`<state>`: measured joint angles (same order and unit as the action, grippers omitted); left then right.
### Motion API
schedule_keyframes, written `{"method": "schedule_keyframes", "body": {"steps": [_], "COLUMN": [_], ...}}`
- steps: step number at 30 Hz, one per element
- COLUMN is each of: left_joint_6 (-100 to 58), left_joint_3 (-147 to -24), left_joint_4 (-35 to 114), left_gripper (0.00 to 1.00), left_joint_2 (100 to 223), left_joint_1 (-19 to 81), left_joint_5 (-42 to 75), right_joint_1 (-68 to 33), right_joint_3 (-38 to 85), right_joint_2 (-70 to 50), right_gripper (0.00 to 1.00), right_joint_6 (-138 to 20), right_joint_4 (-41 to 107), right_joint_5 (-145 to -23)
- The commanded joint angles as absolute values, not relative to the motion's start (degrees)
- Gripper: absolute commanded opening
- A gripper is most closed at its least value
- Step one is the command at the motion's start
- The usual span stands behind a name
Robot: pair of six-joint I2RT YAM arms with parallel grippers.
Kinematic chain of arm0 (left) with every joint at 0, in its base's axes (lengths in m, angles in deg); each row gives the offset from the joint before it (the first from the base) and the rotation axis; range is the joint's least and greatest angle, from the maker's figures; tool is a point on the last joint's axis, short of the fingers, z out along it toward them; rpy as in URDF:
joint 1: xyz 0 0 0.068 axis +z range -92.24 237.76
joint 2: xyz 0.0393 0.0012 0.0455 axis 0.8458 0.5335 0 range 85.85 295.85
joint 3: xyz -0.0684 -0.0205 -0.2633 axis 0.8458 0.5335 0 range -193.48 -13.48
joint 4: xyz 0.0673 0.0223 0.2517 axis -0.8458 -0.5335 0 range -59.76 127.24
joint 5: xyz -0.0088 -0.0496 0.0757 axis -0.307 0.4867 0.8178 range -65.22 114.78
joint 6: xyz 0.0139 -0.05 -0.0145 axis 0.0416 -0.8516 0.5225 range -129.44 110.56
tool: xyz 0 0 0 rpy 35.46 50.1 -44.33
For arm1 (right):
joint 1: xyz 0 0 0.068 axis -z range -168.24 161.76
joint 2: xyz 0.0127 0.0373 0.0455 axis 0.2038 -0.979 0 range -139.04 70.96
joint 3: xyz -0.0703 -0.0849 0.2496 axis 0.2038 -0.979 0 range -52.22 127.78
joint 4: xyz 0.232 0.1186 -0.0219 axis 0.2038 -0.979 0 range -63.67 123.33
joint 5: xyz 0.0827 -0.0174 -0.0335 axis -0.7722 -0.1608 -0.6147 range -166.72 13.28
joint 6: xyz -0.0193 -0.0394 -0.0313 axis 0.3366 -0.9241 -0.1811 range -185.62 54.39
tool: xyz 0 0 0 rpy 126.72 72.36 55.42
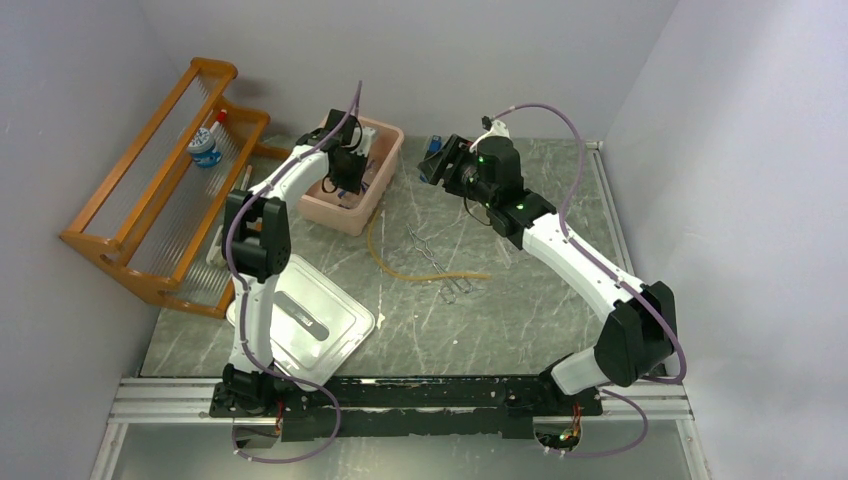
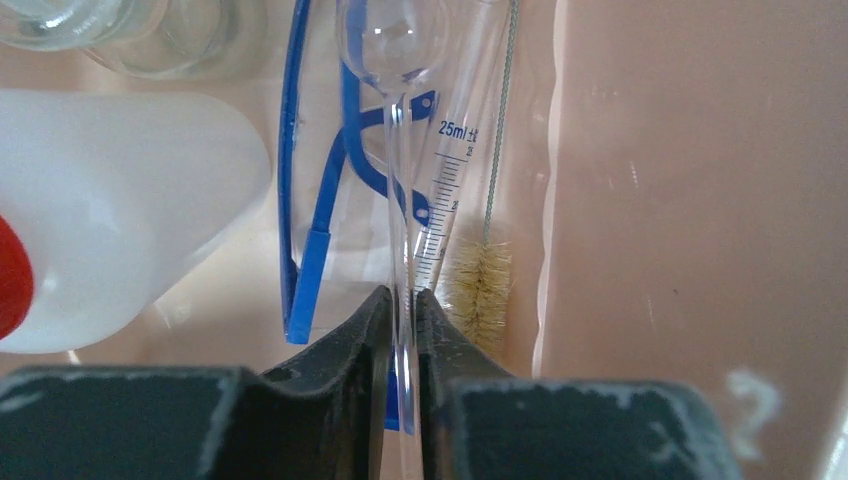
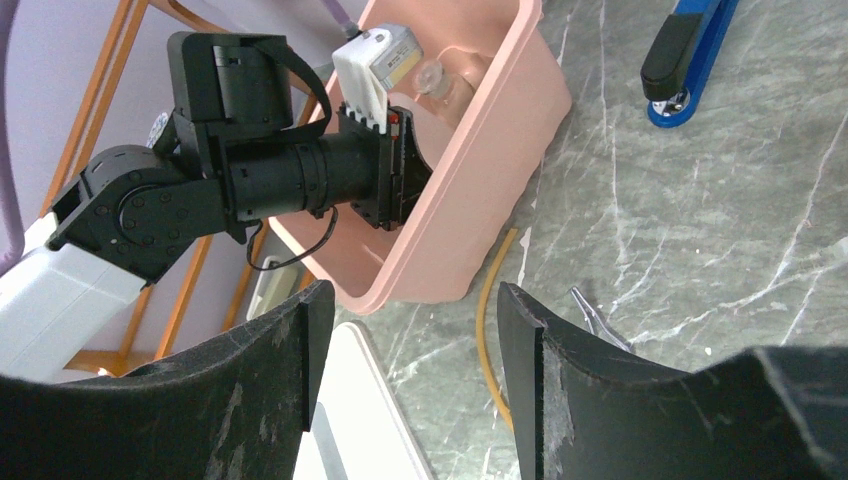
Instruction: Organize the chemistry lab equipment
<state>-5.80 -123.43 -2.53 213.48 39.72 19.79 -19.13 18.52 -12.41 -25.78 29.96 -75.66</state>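
Inside the pink tub (image 2: 700, 200) my left gripper (image 2: 402, 300) is shut on the thin stem of a clear glass bulb pipette (image 2: 395, 130), which points away from the fingers. Beside it in the tub lie blue-framed safety goggles (image 2: 300, 200), a graduated 25 ml glass tube (image 2: 450, 190), a bristle brush (image 2: 480, 280) and the white red-capped squeeze bottle (image 2: 110, 200). The top view shows the left gripper (image 1: 345, 180) reaching down into the tub (image 1: 372, 195). My right gripper (image 3: 415, 330) is open and holds nothing. It hangs above the table near the tan hose (image 3: 487, 330) and thin metal tools (image 3: 600, 325).
The grey-white lid (image 1: 310, 320) lies at the front left. A wooden rack (image 1: 160, 190) along the left wall holds a small blue-and-white bottle (image 1: 205, 150). A blue and black clamp-like tool (image 3: 690, 60) lies at the back. The hose (image 1: 420, 272) and metal tools (image 1: 430, 250) lie mid-table.
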Motion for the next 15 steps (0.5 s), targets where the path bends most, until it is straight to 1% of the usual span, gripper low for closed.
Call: {"method": "schedule_keyframes", "body": {"steps": [1,6,15], "left_joint_6": [-5.90,-6.41,-8.47], "left_joint_3": [-124.96,-125.10,-125.14], "left_joint_4": [-4.15,-4.34,-3.50], "left_gripper": [0.22,0.32,0.38], "left_joint_2": [214.80,213.20,205.07], "left_joint_1": [39.83,39.83,39.83], "left_joint_5": [18.94,16.88,17.79], "right_joint_1": [-18.68,-18.66,-18.66], "right_joint_3": [20.04,20.11,20.11], "right_joint_2": [-12.68,-12.88,-12.71], "right_gripper": [0.64,0.64,0.64], "right_joint_6": [-26.47,-26.27,-28.16], "right_joint_4": [29.80,29.73,28.10], "right_joint_5": [-76.04,-76.26,-76.46]}}
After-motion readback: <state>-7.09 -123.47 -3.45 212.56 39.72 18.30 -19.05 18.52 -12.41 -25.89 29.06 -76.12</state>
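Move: The left hand, low in the pink tub, holds the glass tube by its stem. Just below lies the graduated cylinder, its middle about 4 cm ahead, 2 cm right and 3 cm down. The blue clamp is roughly 5 cm ahead, straight in line; the brush 3 cm ahead and 4 cm right; the white bottle 5 cm ahead and 7 cm left. From the right hand, the cylinder is some 15 cm ahead, 12 cm left and 24 cm below. Downward by under a centimetre towards the tub floor, the left hand settles as its fingers spread from their hold on the glass tube's stem to a bit over a third open. Still spreading more slowly, it turns back up about 1.5 cm and starts to leave, its wrist angle almost unchanged. ##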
